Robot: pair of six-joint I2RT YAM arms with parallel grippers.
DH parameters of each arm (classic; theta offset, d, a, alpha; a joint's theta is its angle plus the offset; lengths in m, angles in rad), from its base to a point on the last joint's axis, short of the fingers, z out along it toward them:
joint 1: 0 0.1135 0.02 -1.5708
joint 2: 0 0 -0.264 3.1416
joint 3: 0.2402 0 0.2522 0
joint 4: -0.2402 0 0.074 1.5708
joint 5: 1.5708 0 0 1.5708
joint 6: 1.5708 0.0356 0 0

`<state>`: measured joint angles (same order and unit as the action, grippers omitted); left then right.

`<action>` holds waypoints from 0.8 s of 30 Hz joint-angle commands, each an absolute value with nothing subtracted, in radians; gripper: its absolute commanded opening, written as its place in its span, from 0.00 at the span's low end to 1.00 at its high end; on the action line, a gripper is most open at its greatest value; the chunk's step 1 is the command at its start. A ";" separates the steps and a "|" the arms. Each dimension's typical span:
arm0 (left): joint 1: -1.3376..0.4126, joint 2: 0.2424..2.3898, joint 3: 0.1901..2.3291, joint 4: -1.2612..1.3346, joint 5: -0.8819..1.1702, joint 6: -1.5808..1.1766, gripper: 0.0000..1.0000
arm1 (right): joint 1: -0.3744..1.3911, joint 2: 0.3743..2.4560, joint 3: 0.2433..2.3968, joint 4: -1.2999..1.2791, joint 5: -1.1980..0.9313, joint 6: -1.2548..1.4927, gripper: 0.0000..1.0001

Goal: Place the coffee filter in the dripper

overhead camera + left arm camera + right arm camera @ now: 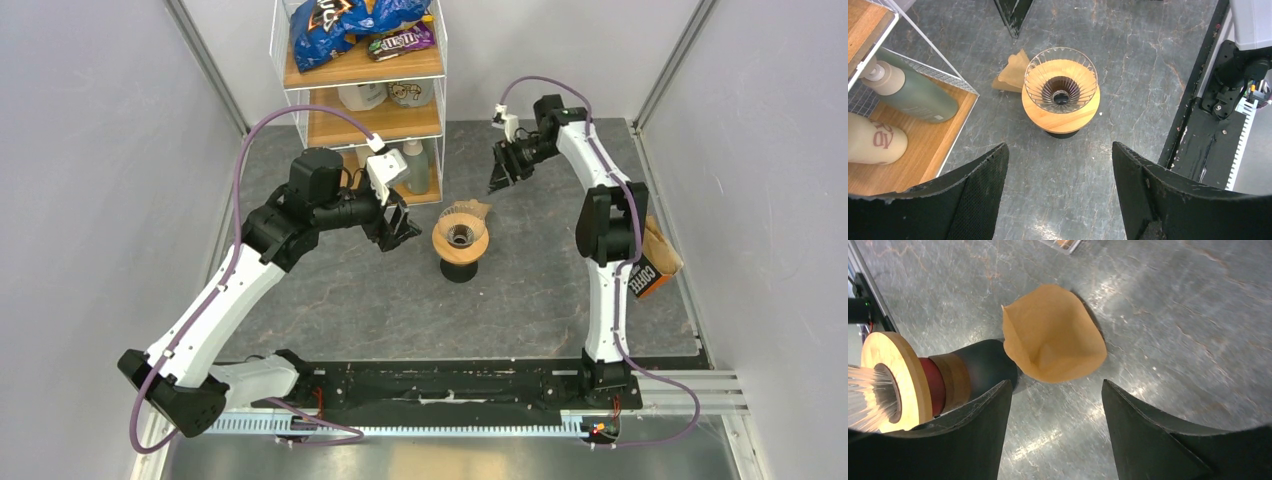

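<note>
The dripper point(460, 240) is a clear glass cone point(1060, 80) in a round light-wood ring point(1063, 119) on a black base, standing mid-table. The coffee filter point(480, 209), a tan paper cone, lies flat on the table just behind the dripper; it also shows in the wrist views point(1050, 337) point(1010, 76). My right gripper point(500, 176) hovers behind the filter, open, with nothing between its fingers point(1055, 385). My left gripper point(400, 228) stands left of the dripper, open and empty point(1058, 147), facing it.
A white wire rack with wooden shelves point(365, 100) stands at the back left, holding snack bags, jars and a green bottle point(913, 92). A black-and-orange COFFEE packet point(650, 272) lies by the right arm. A black rail point(450, 385) runs along the near edge.
</note>
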<state>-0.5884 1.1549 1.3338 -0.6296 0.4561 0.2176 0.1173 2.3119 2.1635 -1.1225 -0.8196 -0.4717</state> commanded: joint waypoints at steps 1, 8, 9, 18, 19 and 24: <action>-0.583 1.153 1.324 -0.635 0.485 0.200 0.80 | 0.182 2.335 2.185 -1.156 -0.860 -0.535 0.75; -0.583 1.152 1.317 -0.630 0.494 0.198 0.80 | 0.222 2.362 2.173 -1.157 -0.845 -0.555 0.73; -0.583 1.153 1.317 -0.630 0.491 0.200 0.80 | 0.228 2.365 2.171 -1.165 -0.844 -0.564 0.71; -0.583 1.156 1.315 -0.624 0.499 0.206 0.80 | 0.251 2.366 2.170 -1.244 -0.823 -0.623 0.30; -0.583 1.157 1.313 -0.625 0.500 0.202 0.80 | 0.247 2.358 2.169 -1.245 -0.816 -0.623 0.23; -0.583 1.148 1.314 -0.624 0.501 0.197 0.80 | 0.218 2.291 2.205 -1.273 -0.784 -0.616 0.00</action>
<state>-0.5884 1.1561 1.3170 -0.6365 0.4747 0.2173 0.2424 2.3604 2.1624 -1.2255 -0.8093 -0.6022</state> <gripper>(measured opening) 0.804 0.014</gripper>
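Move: The coffee filter lies about 7 cm left of the right hand, 4 cm back and 5 cm below. The dripper on its carafe stands some 14 cm back from this hand, 9 cm left and 8 cm higher; the green bottle is about 17 cm left and 1 cm ahead, at its height. From the left hand, the filter is roughly 17 cm ahead, 13 cm right and 24 cm below. Right hand moves about 5 cm left and 4 back, sinking slightly, and pinches the filter's raised rim. ##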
